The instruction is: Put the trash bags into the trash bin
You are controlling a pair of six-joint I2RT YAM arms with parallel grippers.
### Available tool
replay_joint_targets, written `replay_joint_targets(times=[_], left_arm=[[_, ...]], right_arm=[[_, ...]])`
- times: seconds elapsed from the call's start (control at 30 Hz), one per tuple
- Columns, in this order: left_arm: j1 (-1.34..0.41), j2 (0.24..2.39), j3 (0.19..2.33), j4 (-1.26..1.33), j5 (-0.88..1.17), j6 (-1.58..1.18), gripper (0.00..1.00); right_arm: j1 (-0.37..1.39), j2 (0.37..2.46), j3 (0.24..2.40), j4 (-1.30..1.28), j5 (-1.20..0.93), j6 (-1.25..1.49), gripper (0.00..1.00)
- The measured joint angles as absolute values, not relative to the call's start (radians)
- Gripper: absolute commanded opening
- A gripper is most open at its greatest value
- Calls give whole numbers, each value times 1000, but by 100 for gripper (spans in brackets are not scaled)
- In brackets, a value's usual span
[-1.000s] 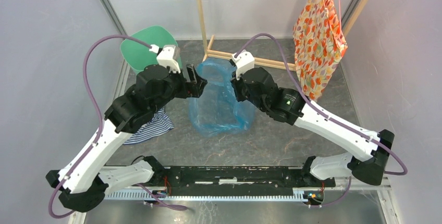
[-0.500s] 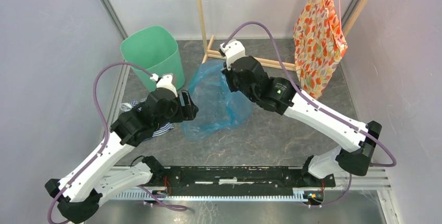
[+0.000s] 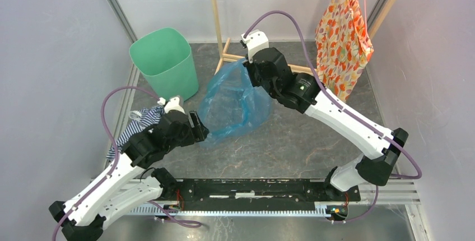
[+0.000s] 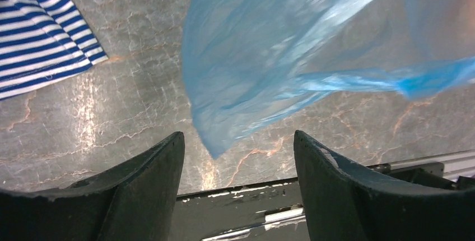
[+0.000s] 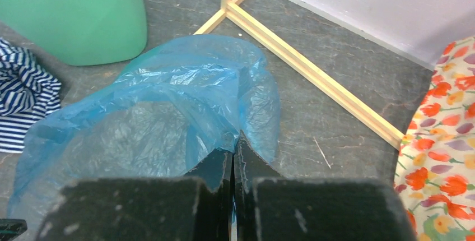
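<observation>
The light-blue trash bag (image 3: pixel 232 103) lies spread on the table's middle, and one edge of it is lifted. My right gripper (image 3: pixel 250 75) is shut on that bunched edge (image 5: pixel 235 146), the film puffing out ahead of its fingers (image 5: pixel 168 117). The mint-green trash bin (image 3: pixel 165 61) stands upright at the far left, apart from the bag (image 5: pixel 73 11). My left gripper (image 3: pixel 203 131) is open at the bag's near-left corner. In its wrist view the bag's corner (image 4: pixel 218 146) points down between the spread fingers (image 4: pixel 238 140), and neither finger touches it.
A blue-and-white striped cloth (image 3: pixel 137 126) lies left of my left arm (image 4: pixel 39 33). An orange floral fabric (image 3: pixel 341 39) hangs at the far right. A wooden frame (image 3: pixel 218 22) stands behind the bag, its base rails on the table (image 5: pixel 313 73).
My left arm drew back toward the near edge, away from the bin, its jaws narrowing a little. My right gripper carried the bag's edge farther back, dragging the bag along.
</observation>
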State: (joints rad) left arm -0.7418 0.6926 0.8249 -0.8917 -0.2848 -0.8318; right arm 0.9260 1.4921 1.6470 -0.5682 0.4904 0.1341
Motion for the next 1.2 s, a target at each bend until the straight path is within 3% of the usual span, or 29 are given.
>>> replay_joint_targets(times=[0.13,0.53,0.73,0.83,1.0,1.07,1.2], left_arm=[[-742,693,758,-866,-284,-865,69],[-742,750,645,-648,-345,-925,63],[-742,852,592,-513,-364,-928,55],[-741,894,587,-481,-380,-930,43],[-699,928,586,-417,-392,-916,3],[-642,981,638,-413,-376,-879,2],[-554,1147,967,-419,-349,-724,2]], right_arm=[[905,1492,1647,-576,487,132,0],[877,1469,1630,-590,453,129,0],[838,1423,1588,-593,429,129,0],[820,1399,1559,-593,422,129,0],[783,1372,1529,-604,410,127,0],[762,1372,1544,-618,406,117,0],[720,1401,1769,-692,413,59,0]])
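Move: The trash bag's loose left edge hangs roughly 6 cm ahead of the left gripper, 2 cm to its right and 7 cm below; from the right gripper, which already pinches the bag's other side, this edge is about 9 cm back, 16 cm left and 23 cm lower. From the left gripper, the trash bin stands some 24 cm ahead and 11 cm left, and the striped cloth lies about 18 cm left and 3 cm ahead, 17 cm down. Bring the left gripper down about 7 cm and somewhat less forward onto the bag's loose edge, shut the half-closing fingers on it, then sweep quickly up and forward, turning slightly counter-clockwise and tipping the fingers up. Keep the right gripper pinched on its side, drawing it right about 9 cm, away from the bin, then lift it sharply at the end. ##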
